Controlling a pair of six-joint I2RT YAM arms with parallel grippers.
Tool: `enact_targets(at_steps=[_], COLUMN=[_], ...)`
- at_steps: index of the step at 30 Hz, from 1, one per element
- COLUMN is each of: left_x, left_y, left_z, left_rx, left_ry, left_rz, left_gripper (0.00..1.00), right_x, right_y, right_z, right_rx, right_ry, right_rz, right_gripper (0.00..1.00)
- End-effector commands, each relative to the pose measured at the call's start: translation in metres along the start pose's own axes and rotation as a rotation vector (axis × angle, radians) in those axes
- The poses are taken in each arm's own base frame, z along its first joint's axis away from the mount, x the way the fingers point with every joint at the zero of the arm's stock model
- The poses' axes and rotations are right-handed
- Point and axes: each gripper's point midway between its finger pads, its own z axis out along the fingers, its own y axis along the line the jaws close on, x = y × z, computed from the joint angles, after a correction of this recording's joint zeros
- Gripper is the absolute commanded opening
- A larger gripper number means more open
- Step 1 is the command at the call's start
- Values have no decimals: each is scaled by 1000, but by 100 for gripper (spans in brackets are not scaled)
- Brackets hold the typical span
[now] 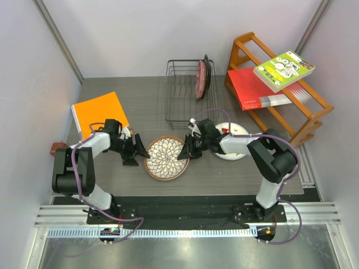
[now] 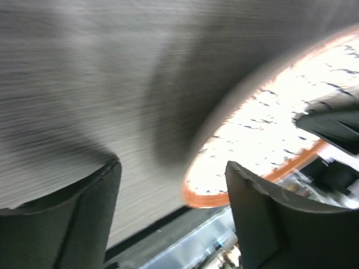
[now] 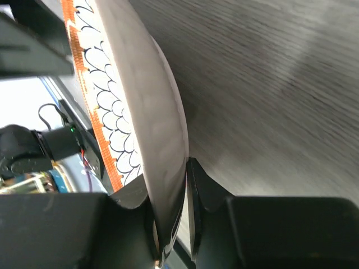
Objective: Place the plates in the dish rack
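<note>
The brown-rimmed petal plate (image 1: 165,158) is held up above the middle of the table, between both grippers. My right gripper (image 1: 185,151) is shut on its right rim; in the right wrist view the jaws of the gripper (image 3: 168,185) pinch the edge of the plate (image 3: 146,84). My left gripper (image 1: 137,152) stands open just off the plate's left edge. The left wrist view shows both wide-set fingers (image 2: 73,224) and, beyond them, the plate (image 2: 269,140). The black wire dish rack (image 1: 182,95) stands behind, with a pink plate (image 1: 200,79) and a dark-rimmed plate (image 1: 207,70) upright at its right end. A white fruit plate (image 1: 235,134) lies under my right arm.
An orange notebook (image 1: 100,112) lies at the back left. An orange wooden shelf (image 1: 297,120) at the right carries a red book (image 1: 252,89) and a green book (image 1: 283,70). A small brown object (image 1: 56,148) sits at the left edge.
</note>
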Motion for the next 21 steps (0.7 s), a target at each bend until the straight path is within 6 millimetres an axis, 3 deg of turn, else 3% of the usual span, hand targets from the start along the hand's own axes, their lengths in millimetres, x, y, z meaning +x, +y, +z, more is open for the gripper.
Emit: enact_targets(at_steps=[1,3,5,6,8,10,12,15,16,17,18,19,20,21], left_x=[-23,-38,-45,-57,-69,-78,-86,-94,-96,-99,-100,-102,-104,-104], left_y=[1,-12,-23,-33,-39,-53,-53,-54,-54,-52,-52,-49,-49,-48], left_z=[-29,-47,-70,-86,-116,-136,-156,-172,-176,-180,-181,-184,-186,-185], left_rx=[-112,-113,-131,-138,-174,-177,-228,-267,-278,-293,-303,-319,-322,-323], left_ry=[-114,-171,-234,-289,-397,-477,-584,-672,-694,-711,-720,-738,-747,-746], left_rz=[94,149,211,246,289,369,384,395,379,360,349,317,304,289], left_gripper=[78,79,80,80,81,82,95,99,100,99,99,99,100,100], right_x=[-32,-36,-43,-56,-56,-77,-95,-141,-157,-181,-203,-219,-241,-256], right_y=[64,70,89,113,125,148,162,176,175,157,165,162,150,162], right_z=[-51,-63,-85,-97,-113,-133,-146,-166,-171,-169,-182,-187,-206,-206], right_rx=[-110,-100,-91,-116,-93,-67,-33,82,140,271,326,399,554,589], right_ry=[-39,-31,-13,-38,-18,-82,-156,-332,-399,-477,-577,-655,-784,-845], right_rz=[-227,-290,-366,-420,-432,-488,-548,-599,-562,-523,-503,-442,-393,-390], right_gripper=[1,1,1,1,1,1,1,1,1,1,1,1,1,1])
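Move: The right hand already pinches the right rim of the petal plate, whose middle is some 8 cm to its left and 2 cm back, while the dish rack stands about 28 cm ahead and 3 cm to the right. In the rack the pink plate stands roughly 29 cm ahead of that hand and 7 cm right; the strawberry plate lies 7 cm ahead and 18 cm right. From the left hand the petal plate's middle is level ahead, about 10 cm right, and the rack some 28 cm ahead and 21 cm right. Keeping its grip on the petal plate's rim, the right hand lifts it steeply, about 24 cm up, the forward part coming mostly later and reaching some 11 cm out over the table in the rack's direction, as the wrist tips the fingers upward. The left hand, already off the plate and partly open, draws away from it up, left and forward, rising about 17 cm while its fingers spread fully and its wrist tips up some 40 degrees. ##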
